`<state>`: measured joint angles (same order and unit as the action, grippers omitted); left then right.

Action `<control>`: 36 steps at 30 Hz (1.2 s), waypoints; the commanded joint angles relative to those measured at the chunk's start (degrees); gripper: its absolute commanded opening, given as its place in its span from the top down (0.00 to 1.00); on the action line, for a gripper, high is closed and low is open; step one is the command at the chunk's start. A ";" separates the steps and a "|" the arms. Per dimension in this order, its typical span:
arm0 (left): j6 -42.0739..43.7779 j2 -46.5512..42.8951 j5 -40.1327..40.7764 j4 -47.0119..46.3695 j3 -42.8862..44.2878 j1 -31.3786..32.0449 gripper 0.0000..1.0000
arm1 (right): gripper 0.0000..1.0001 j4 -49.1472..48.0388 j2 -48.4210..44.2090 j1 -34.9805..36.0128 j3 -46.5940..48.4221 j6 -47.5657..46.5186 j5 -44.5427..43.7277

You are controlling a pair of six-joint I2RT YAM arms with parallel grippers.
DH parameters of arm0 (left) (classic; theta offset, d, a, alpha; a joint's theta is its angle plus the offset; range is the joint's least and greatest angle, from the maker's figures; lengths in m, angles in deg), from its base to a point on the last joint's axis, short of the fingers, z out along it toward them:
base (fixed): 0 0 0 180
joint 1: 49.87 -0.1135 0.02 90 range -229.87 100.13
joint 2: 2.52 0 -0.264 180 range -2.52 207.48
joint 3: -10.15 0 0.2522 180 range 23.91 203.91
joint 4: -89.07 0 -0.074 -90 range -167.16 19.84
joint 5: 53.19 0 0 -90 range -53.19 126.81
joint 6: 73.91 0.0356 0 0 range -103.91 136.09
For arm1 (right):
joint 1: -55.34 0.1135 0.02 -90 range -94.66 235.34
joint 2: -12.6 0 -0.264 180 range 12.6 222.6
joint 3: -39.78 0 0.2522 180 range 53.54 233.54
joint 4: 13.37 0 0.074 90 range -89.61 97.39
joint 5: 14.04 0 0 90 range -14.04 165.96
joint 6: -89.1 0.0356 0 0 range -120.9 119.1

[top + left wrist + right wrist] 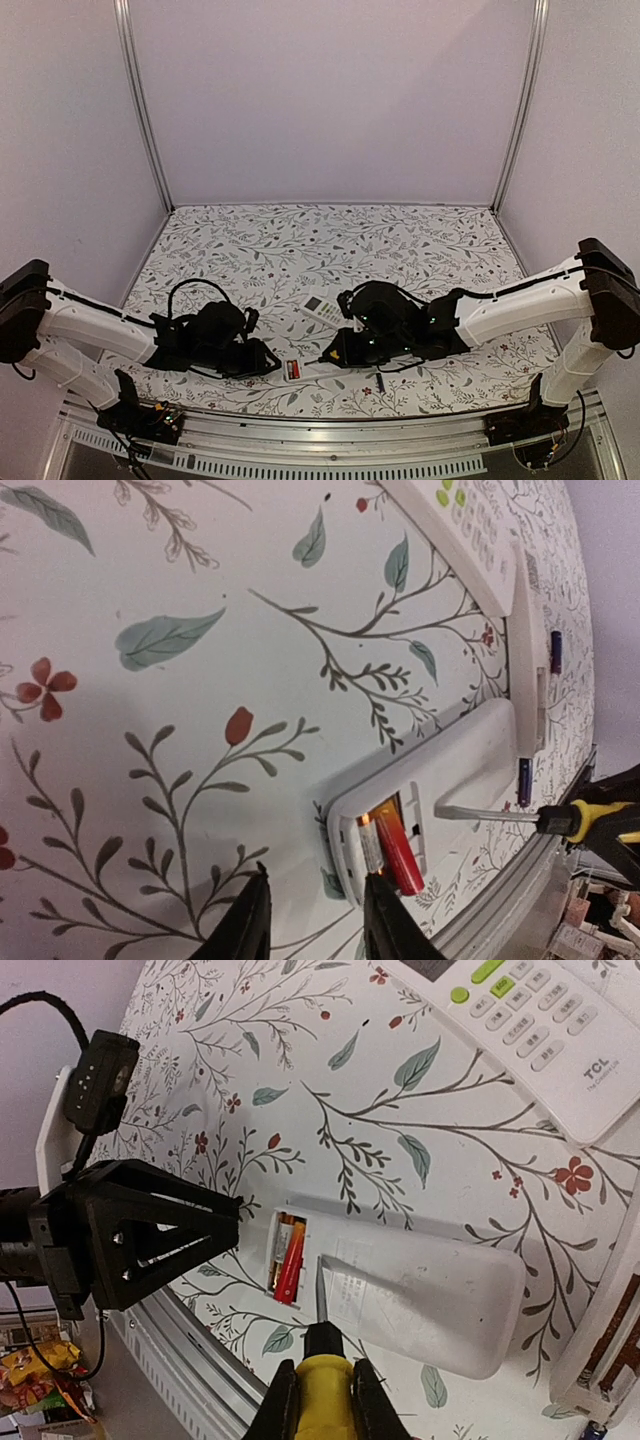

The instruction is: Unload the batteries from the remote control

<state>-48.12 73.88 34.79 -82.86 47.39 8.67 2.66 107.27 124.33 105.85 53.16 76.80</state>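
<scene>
A white remote control lies face down with its battery bay uncovered. Two batteries sit in the bay: a red one and a silver-labelled one. My left gripper is open just short of the bay's end, one finger close to the battery tips and nothing between the jaws. From the right wrist the same remote and batteries show. My right gripper is shut on a yellow-handled screwdriver, whose blade rests on the remote's back beside the bay.
A TCL remote lies face up farther back. A third white remote lies to the right, with two dark blue batteries loose near it. The table's metal front rail runs close in front of both grippers.
</scene>
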 commanded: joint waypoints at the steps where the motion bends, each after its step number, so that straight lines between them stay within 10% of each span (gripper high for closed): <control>1: 1.34 4.19 -2.72 -2.84 0.83 -0.92 0.73 | 1.00 1.32 2.10 0.44 1.68 -1.30 1.82; 11: 1.80 8.54 -4.49 -4.39 1.40 -0.89 0.92 | 1.00 2.62 4.94 0.46 4.63 -2.33 3.62; 36: 1.06 11.67 -5.81 -7.64 0.95 -0.50 1.00 | 1.00 -13.89 0.54 1.24 -2.50 -1.15 11.39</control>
<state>-47.11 84.50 29.26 -92.19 48.94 8.50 -5.41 111.31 124.31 104.26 53.43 82.99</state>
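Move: The red battery sits in the open bay at the left end of the face-down remote control, about 3 cm to the left hand's right, 1 cm back and 2 cm below, with the second battery between, some 2 cm to the right. From the right hand, holding the screwdriver, the red battery is roughly 8 cm left, 1 cm ahead and 7 cm down; a dark loose battery lies about 9 cm right and 3 cm back of that hand. Bring the left gripper down 2 cm, then about 2.5 cm right, shutting its fingers on nothing, until their tips meet the forward corner of the remote's battery end. Meanwhile keep hold of the screwdriver with the right, carry it about 2 cm left and 1.5 cm down so its blade goes in beside the red battery, then draw back 1 cm with a slight roll, levering. ##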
